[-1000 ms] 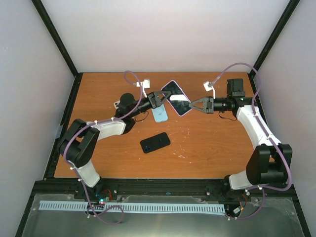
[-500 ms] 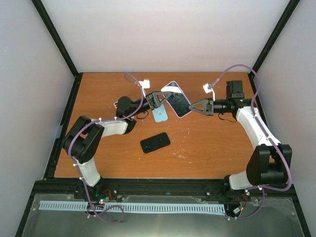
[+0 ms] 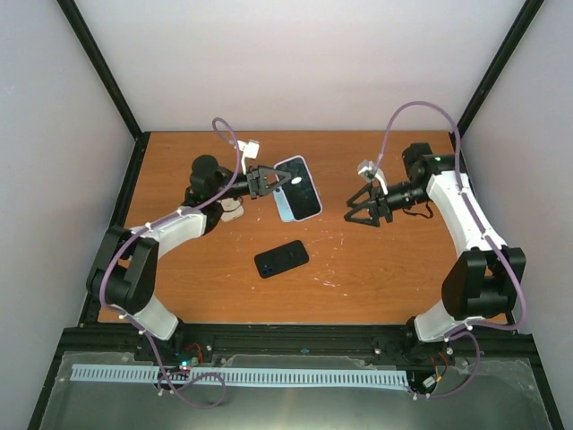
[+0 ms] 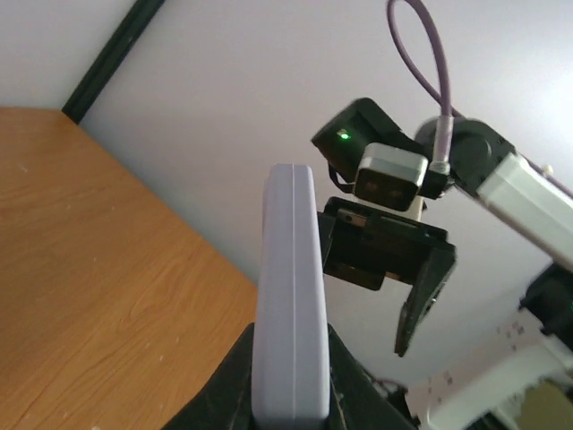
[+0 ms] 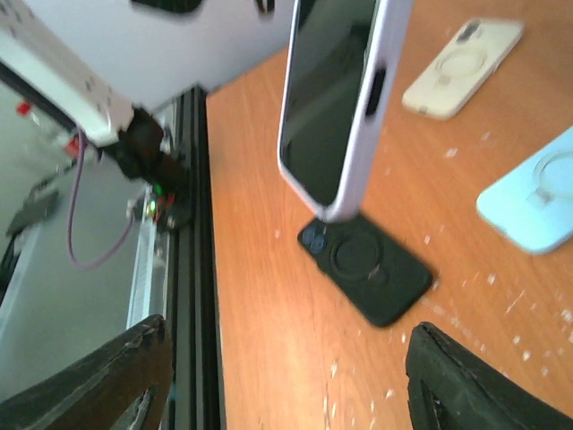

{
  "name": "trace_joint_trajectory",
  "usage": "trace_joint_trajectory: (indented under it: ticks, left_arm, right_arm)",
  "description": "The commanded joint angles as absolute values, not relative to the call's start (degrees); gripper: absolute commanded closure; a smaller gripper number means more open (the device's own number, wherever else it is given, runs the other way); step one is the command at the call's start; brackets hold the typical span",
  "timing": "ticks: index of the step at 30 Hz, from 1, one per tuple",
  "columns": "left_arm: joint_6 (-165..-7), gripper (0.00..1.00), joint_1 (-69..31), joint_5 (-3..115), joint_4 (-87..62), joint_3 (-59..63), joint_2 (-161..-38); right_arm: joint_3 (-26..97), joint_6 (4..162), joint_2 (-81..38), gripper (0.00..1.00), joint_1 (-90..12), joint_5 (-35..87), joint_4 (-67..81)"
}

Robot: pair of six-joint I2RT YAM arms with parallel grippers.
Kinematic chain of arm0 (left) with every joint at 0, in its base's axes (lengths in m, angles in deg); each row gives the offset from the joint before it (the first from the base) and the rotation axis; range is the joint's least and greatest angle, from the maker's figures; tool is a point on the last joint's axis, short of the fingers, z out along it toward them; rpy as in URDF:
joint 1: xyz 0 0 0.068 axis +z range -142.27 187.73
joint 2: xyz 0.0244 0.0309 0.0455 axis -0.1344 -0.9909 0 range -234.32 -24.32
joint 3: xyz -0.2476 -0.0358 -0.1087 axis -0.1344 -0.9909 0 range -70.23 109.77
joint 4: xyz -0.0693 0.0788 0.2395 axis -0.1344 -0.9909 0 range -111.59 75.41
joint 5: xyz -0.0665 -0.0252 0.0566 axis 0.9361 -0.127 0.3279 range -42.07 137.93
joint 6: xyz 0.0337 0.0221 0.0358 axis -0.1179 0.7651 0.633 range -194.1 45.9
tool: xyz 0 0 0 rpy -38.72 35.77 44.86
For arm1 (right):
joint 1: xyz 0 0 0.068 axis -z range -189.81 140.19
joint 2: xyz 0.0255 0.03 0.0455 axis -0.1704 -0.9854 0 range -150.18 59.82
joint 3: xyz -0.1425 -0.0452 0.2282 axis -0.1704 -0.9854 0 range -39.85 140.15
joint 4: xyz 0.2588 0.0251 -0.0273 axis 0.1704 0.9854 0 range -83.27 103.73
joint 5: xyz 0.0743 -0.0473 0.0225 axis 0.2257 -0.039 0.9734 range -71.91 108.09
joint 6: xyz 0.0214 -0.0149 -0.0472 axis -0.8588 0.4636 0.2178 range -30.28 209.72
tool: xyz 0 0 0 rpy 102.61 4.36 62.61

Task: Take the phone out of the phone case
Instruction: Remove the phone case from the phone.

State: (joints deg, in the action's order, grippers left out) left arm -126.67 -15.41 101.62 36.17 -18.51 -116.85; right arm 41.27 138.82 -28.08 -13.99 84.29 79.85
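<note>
The phone, dark screen showing, sits inside a lavender phone case and hangs upright above the table. My left gripper is shut on its upper part. In the left wrist view the case's edge stands between the two fingers, with my left gripper closed on both faces. From above, the held case is left of centre at the back. My right gripper is open and empty, well to the right of the phone. In its own view my right gripper has wide-spread fingers.
A black case lies on the wooden table below the held phone. A beige case and a light-blue case lie further back. The black frame rail runs along the table edge.
My right gripper has opened, let go of the phone and moved a little toward the front. My left gripper has shut on the phone, carried it leftward and turned it.
</note>
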Motion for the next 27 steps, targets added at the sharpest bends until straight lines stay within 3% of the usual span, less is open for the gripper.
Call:
trace_joint_trajectory:
  ticks: [1,12,27]
  left_arm:
    - [-116.3,1.00,-13.5,118.4,21.2,-13.1,-114.7]
    - [-121.9,1.00,-13.5,126.2,25.9,-15.4,-110.4]
    - [-130.8,1.00,-13.5,129.7,32.0,-15.6,-110.0]
  right_arm:
    - [41.5,156.1,-30.8,0.31,-17.0,76.0,92.7]
    - [35.8,146.5,-25.1,0.38,-36.7,69.0,75.8]
    - [35.6,139.0,-21.1,0.61,-40.9,73.1,68.4]
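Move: Some 13 cm to the right hand's left, 5 cm farther out and about level with it is the lavender-cased phone. The left fingers already hold it, its middle roughly 3 cm right of, 2 cm behind and 2 cm below them. On the table, about 27 cm below the right hand, the black phone lies 18 cm left and 1 cm back, the blue phone 17 cm left and 19 cm ahead. Swinging left and back about 9 cm each way, the open right hand dips some 5 cm, then comes halfway up again, turning counter-clockwise and half closing its fingers at the cased phone's lower right corner; contact can't be made out. Keeping its grip, the left hand draws the phone back 8 cm, turning it clockwise about 25 degrees. ##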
